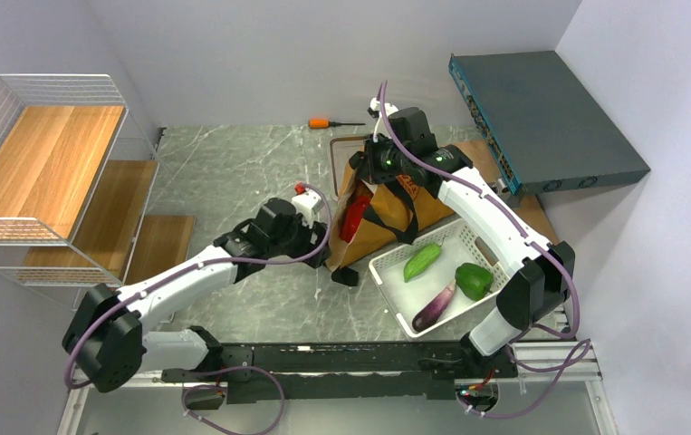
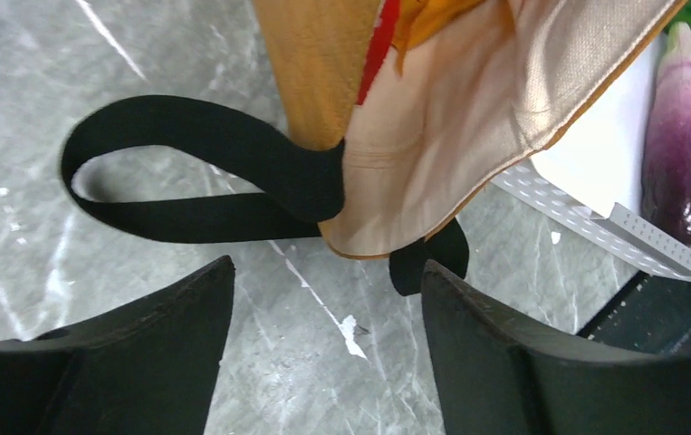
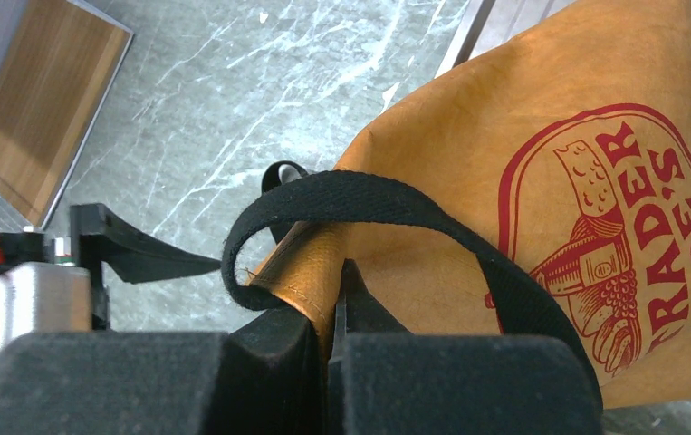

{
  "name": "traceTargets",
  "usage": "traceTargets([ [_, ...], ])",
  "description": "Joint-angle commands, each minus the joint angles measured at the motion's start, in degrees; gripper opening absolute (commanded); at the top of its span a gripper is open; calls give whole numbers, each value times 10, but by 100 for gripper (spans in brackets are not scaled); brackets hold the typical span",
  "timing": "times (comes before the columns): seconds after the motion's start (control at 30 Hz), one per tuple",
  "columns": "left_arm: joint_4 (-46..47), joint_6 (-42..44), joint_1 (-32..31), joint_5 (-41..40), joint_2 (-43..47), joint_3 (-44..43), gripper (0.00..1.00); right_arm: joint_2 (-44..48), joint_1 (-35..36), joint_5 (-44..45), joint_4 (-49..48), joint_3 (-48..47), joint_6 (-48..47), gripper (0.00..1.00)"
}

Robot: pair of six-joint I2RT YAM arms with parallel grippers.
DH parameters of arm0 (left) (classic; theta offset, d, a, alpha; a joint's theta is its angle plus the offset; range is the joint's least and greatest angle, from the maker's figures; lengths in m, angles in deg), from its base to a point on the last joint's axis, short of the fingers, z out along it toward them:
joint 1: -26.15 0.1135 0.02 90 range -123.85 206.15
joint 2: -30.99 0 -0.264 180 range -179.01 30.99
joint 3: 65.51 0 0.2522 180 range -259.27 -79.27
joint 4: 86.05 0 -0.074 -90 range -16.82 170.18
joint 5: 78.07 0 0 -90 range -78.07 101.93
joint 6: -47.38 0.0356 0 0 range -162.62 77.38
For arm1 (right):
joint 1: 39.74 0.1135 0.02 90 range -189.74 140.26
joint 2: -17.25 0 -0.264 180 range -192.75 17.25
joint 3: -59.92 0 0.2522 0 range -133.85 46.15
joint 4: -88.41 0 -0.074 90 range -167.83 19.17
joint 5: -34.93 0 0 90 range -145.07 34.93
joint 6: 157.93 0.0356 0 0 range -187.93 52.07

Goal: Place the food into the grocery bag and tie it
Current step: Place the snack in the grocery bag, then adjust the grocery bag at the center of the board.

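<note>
The mustard grocery bag (image 1: 414, 207) stands tilted in mid-table, its red print facing the right wrist camera (image 3: 595, 227). My right gripper (image 1: 370, 172) (image 3: 332, 299) is shut on the bag's top edge beside a black strap (image 3: 369, 195). My left gripper (image 1: 332, 258) (image 2: 328, 267) is open just short of the bag's open mouth (image 2: 441, 154), with only tabletop between its fingers. A black strap loop (image 2: 196, 136) lies ahead of it. Red and yellow food packets (image 2: 387, 36) show inside the bag. A purple oblong food item (image 1: 435, 306) (image 2: 681, 136) lies in the white basket.
The white basket (image 1: 388, 268) sits right of the bag and also holds a long green vegetable (image 1: 421, 261) and a green pepper (image 1: 474, 279). An orange screwdriver (image 1: 323, 122) lies at the back. A wire shelf (image 1: 43, 163) stands left, a dark flat box (image 1: 541, 118) back right.
</note>
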Motion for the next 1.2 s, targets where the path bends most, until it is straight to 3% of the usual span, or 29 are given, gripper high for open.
traceTargets([
  [0.0, 20, 5, 8, 68, -43, -44, 75, 30, 1, -19, -54, -30, 12, 0],
  [0.17, 1, 2, 20, 83, -103, -87, 63, 37, 1, -15, -51, -25, 8, 0],
  [0.57, -1, -12, 37, 108, -183, -123, 51, 49, -1, -6, -44, -18, 0, 0],
  [0.7, 4, -12, 44, 108, -190, -122, 33, 51, -2, -7, -44, -18, 0, 0],
  [0.8, -13, 3, 47, 105, -190, -138, 3, 50, -2, -8, -43, -20, 0, 0],
  [0.83, -25, 8, 47, 101, -186, -148, 0, 50, -2, -8, -43, -21, 0, 0],
  [1.17, -62, -54, 88, 136, -48, -292, 0, 56, -12, 6, -12, -39, -3, 0],
])
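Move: The grocery bag's free near-left rim lies about 3 cm ahead of the left hand, 3 cm to its right and 4 cm below. Inside the bag, the red snack is roughly 8 cm ahead, 7 cm right and 6 cm lower; the white basket is about 4 cm back, 26 cm right and 11 cm down. From the right hand, still holding the upper rim, that free rim is some 10 cm back, 7 cm left and 16 cm below. Down, forward and to the right, the left hand eases about 5 cm onto the grocery bag's free near-left rim, tipping down some 10 degrees. Its half-open fingers narrow, then shut and pinch the cloth, and it rises at quickening pace by about 6 cm. The right hand keeps its grip on the upper rim, starting up only at the end, by 1 to 2 cm. ##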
